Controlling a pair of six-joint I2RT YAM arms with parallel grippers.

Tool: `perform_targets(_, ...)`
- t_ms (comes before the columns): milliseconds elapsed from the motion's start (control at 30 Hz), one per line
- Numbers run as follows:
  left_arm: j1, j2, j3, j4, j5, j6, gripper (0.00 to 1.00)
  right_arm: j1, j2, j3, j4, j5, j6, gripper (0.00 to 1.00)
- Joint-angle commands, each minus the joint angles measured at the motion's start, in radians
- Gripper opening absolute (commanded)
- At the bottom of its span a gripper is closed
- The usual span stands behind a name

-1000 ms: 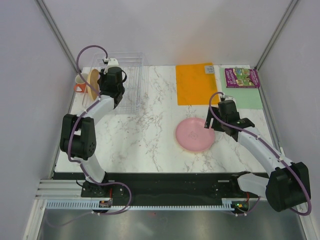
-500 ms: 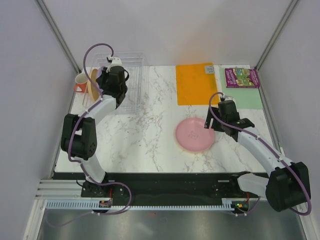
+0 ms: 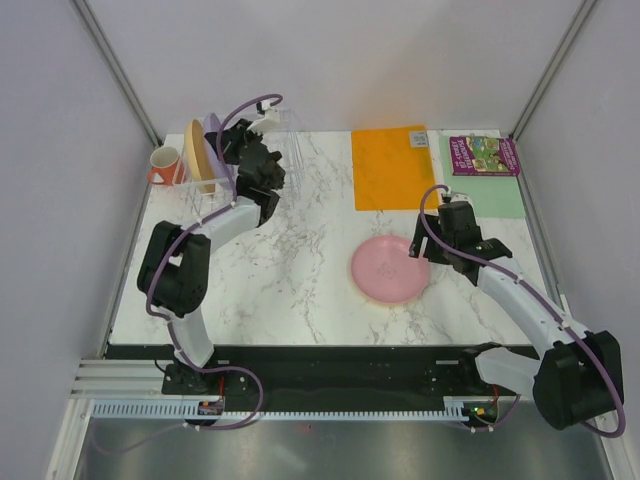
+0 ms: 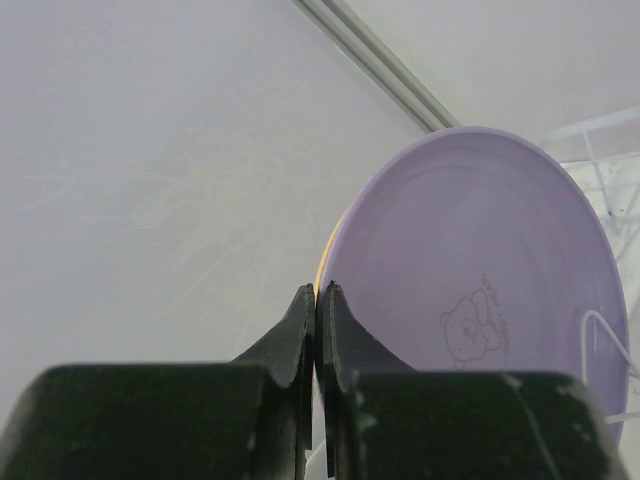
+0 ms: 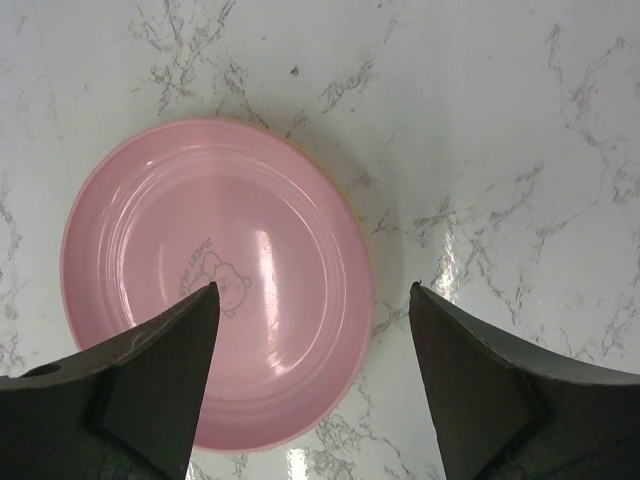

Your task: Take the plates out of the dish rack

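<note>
My left gripper (image 3: 233,142) is shut on the rim of the purple plate (image 3: 213,130), which stands on edge above the left end of the clear dish rack (image 3: 272,140). A yellow-orange plate (image 3: 198,155) stands right beside it, on its left. In the left wrist view the shut left gripper (image 4: 318,290) pinches the purple plate (image 4: 480,250) at its edge, and a yellow-orange rim (image 4: 326,255) shows there too; whether it is also pinched I cannot tell. The pink plate (image 3: 388,270) lies flat on the table. My right gripper (image 3: 452,250) hovers open over its right edge (image 5: 314,287), touching nothing.
An orange mug (image 3: 163,166) stands left of the rack by the left wall. An orange mat (image 3: 390,165) lies at the back middle, with a picture book (image 3: 484,155) and a green sheet (image 3: 512,200) at the back right. A thin yellowish rim (image 5: 357,200) shows under the pink plate.
The left gripper stayed shut while the left arm rose and moved a little right, and the purple and yellow-orange plates now stand higher and farther right. The right arm and pink plate have not moved.
</note>
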Motion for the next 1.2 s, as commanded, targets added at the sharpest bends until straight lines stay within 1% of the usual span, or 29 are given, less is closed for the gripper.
perform_targets(0, 0.003, -0.045, 0.044, 0.433, -0.017, 0.256, 0.02, -0.003, -0.052, 0.02, -0.01, -0.012, -0.011, 0.83)
perform_targets(233, 0.008, -0.014, 0.006, 0.407, -0.023, 0.21, 0.02, -0.003, -0.073, 0.009, -0.019, -0.006, -0.013, 0.84)
perform_targets(333, 0.008, 0.006, -0.013, 0.426, -0.036, 0.197, 0.02, -0.003, -0.067, 0.012, -0.018, -0.008, -0.014, 0.84)
perform_targets(467, 0.008, 0.017, -0.066, 0.4, -0.047, 0.147, 0.02, -0.003, -0.052, 0.014, -0.016, -0.006, -0.014, 0.84)
perform_targets(567, 0.008, 0.029, -0.086, 0.394, -0.052, 0.136, 0.02, -0.003, -0.046, 0.013, -0.013, -0.008, -0.016, 0.84)
perform_targets(733, 0.016, 0.073, -0.08, 0.377, -0.052, 0.128, 0.02, -0.004, -0.042, 0.01, -0.007, -0.014, -0.016, 0.84)
perform_targets(800, 0.017, 0.109, -0.079, 0.383, -0.049, 0.145, 0.02, -0.003, -0.042, 0.01, -0.005, -0.017, -0.016, 0.84)
perform_targets(967, 0.022, 0.19, -0.065, 0.525, -0.032, 0.269, 0.02, -0.003, -0.039, 0.006, -0.001, -0.021, -0.017, 0.84)
perform_targets(1033, 0.022, 0.221, -0.034, 0.524, -0.043, 0.282, 0.02, -0.003, -0.035, 0.004, 0.001, -0.024, -0.02, 0.84)
perform_targets(1167, 0.022, 0.254, -0.003, 0.59, -0.05, 0.375, 0.02, -0.004, -0.03, 0.003, 0.004, -0.028, -0.02, 0.83)
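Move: About 4 cm to the right, 2 cm ahead and some 16 cm below the left hand is the middle of the dish rack, where the pinched purple plate still sits among the wires. The yellow plate is 5 cm to that hand's left, level fore and aft, 9 cm lower; the mug lies 16 cm left, 5 cm ahead and 24 cm down. From the right hand, the rack is about 34 cm left and 17 cm ahead, a little above. Keeping its pinch on the purple plate's rim, the left hand first eases up and back by about 2 cm, drifting slightly left, then reverses and lowers the plate some 11 cm with the rack and yellow plate, moving forward again near the bottom. Its fingers tip down about 10 degrees on the way, with a small roll and a slight counter-clockwise turn. ##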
